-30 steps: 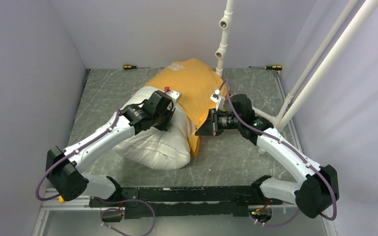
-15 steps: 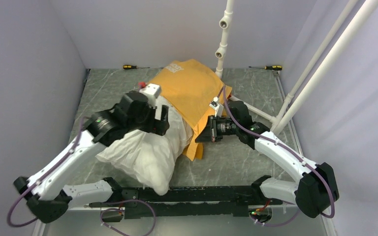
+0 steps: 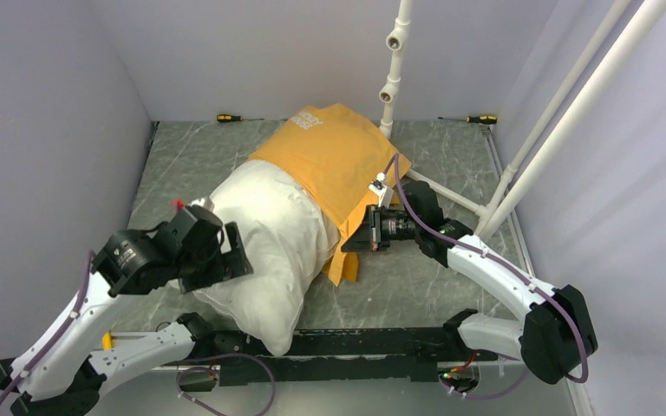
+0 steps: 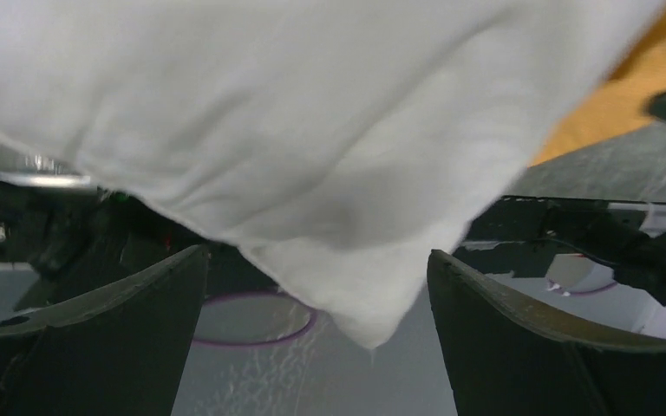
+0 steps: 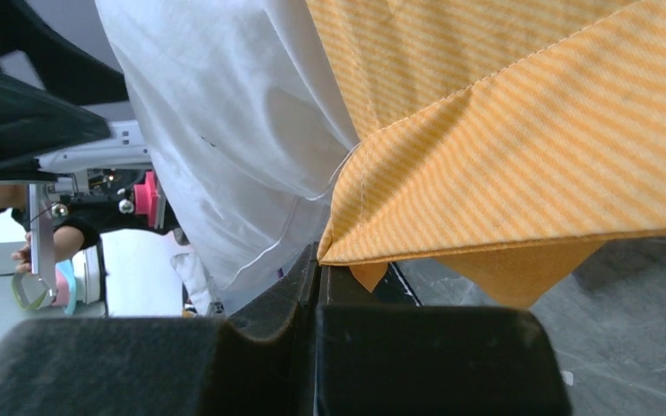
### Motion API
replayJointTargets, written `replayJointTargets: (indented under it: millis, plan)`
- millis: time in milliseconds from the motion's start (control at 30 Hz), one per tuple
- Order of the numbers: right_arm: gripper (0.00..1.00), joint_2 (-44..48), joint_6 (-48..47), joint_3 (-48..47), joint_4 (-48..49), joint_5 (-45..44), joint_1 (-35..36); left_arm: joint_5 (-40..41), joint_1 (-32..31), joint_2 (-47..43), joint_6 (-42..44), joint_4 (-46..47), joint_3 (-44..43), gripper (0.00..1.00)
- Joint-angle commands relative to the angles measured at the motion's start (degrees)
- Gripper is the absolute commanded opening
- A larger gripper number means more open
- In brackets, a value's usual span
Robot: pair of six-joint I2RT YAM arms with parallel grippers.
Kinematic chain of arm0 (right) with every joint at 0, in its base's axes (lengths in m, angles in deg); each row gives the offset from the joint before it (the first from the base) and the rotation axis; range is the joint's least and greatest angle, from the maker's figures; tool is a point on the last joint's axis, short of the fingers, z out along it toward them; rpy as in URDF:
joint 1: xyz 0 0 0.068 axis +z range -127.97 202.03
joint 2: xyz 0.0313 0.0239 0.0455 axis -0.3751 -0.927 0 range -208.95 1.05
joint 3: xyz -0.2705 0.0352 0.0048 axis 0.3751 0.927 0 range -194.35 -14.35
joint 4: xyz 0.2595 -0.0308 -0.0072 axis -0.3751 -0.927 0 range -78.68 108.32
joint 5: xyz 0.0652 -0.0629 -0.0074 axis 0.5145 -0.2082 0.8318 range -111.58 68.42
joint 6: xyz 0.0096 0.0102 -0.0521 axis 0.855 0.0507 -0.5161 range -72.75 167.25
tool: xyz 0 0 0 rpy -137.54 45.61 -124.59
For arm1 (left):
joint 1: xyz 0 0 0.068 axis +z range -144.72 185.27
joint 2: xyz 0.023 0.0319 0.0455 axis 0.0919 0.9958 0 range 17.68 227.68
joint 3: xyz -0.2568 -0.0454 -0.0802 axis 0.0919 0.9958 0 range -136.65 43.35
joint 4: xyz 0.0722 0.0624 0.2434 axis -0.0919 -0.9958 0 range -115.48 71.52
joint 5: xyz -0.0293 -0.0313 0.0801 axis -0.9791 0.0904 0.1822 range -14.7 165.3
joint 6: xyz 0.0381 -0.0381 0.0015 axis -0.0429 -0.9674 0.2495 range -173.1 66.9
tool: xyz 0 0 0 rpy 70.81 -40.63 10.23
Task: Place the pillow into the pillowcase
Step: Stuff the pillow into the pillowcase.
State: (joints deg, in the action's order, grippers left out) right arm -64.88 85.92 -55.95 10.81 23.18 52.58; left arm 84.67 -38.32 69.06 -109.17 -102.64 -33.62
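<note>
The white pillow [image 3: 260,238] lies slantwise across the table, its near corner hanging over the front rail. Its far end is covered by the orange-yellow pillowcase [image 3: 334,160]. My left gripper [image 3: 228,253] is open beside the pillow's near-left side. In the left wrist view the pillow [image 4: 312,113] fills the top and its corner hangs between the spread fingers [image 4: 130,338], which do not touch it. My right gripper [image 3: 353,240] is shut on the pillowcase's near hem. The right wrist view shows that hem [image 5: 416,234] pinched at the fingertips, with the pillow [image 5: 225,130] beside it.
Two screwdrivers [image 3: 230,117] [image 3: 483,119] lie along the back wall. A white pipe stand [image 3: 390,87] rises behind the pillowcase, and slanted pipes [image 3: 572,113] cross the right side. Grey walls close in on both sides.
My left gripper has opened, let go of the pillow and drawn back to the near left. The pillow now lies further toward the front edge. The right gripper kept its hold.
</note>
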Motion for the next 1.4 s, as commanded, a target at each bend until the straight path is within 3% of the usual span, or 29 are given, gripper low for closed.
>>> replayJointTargets:
  millis: [0, 133, 167, 200, 267, 333, 367, 567, 767, 867, 967, 1067, 1133, 1200, 1367]
  plan:
    - [0.0, 0.4, 1.7, 0.6, 4.6, 4.3, 0.9, -2.8, 0.2, -4.2, -7.3, 3.5, 11.7, 0.99]
    - [0.0, 0.0, 2.7, 0.4, 5.7, 4.6, 1.0, -8.1, 1.0, -5.5, -0.6, 32.2, 23.6, 0.99]
    - [0.0, -0.2, 3.4, 0.3, 6.4, 5.0, 1.2, -10.4, 1.9, -5.0, 1.4, 39.6, 26.4, 0.94]
    - [0.0, -0.4, 4.7, 0.3, 8.8, 5.9, 1.4, -13.6, 3.8, -4.3, 2.3, 48.0, 28.9, 0.84]
    - [0.0, -0.8, 7.2, 0.0, 12.3, 7.3, 2.3, -22.2, 7.6, -0.8, 3.5, 65.9, 34.8, 0.51]
    - [0.0, -1.3, 9.7, -0.9, 15.3, 8.8, 4.2, -27.9, 11.6, 4.1, 2.2, 80.6, 36.8, 0.04]
    - [0.0, -1.6, 10.5, -2.1, 16.1, 9.6, 5.3, -30.1, 13.3, 7.0, 2.2, 86.0, 36.0, 0.0]
    - [0.0, -2.5, 9.0, -10.1, 13.7, 10.4, 14.1, -35.5, 14.6, 17.8, 12.8, 89.3, 16.4, 0.0]
    - [0.0, -2.7, 16.7, -13.1, 29.9, 16.6, 20.0, -30.8, 14.5, 17.9, 20.8, 86.9, 10.9, 0.0]
    - [0.0, -3.2, 14.7, -14.2, 29.5, 17.1, 21.1, -31.6, 13.5, 19.3, 21.7, 86.7, 12.6, 0.0]
    - [0.0, -5.0, 11.5, -14.5, 24.6, 17.1, 21.5, -27.2, 9.7, 19.3, 23.2, 88.2, 17.2, 0.0]
    - [0.0, -6.4, 17.0, -11.3, 35.1, 21.8, 24.7, -24.7, 8.1, 18.3, 23.3, 93.6, 25.7, 0.0]
    - [0.0, -5.6, 17.3, -9.7, 36.8, 23.1, 26.5, -21.4, 8.1, 17.0, 23.7, 95.0, 30.0, 0.0]
    - [0.0, -4.8, 13.5, -9.5, 32.5, 22.8, 28.3, -19.4, 8.1, 17.3, 25.4, 95.7, 32.3, 0.0]
    - [0.0, -7.1, -0.2, -12.5, 10.7, 13.9, 29.0, -25.8, 4.8, 24.6, 25.2, 100.1, 33.7, 0.0]
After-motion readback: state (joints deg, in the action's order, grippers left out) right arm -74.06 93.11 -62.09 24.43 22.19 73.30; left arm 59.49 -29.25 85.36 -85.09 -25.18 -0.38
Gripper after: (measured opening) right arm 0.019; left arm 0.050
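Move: The left hand, empty and open, has the pillow's near end about 3 cm ahead, 7 cm to its right and 12 cm below. The pillowcase mouth's middle is about 17 cm ahead, 16 cm right and 8 cm lower. From the right hand, which already holds a corner of that mouth, the near end lies some 17 cm left, 4 cm back and 5 cm below; the mouth's middle is roughly 10 cm ahead and 7 cm left, level with it. The left fingers shut on the pillow's near end after an 11 cm dip to the right, then carry the bunch forward and right towards the mouth, up about 11 cm in an arc and down again by 9, the hand turning some 25 degrees clockwise. The right keeps its pinch on the case, drawing that corner about 9 cm left, rising, then back and down beside the pillow's near end. ##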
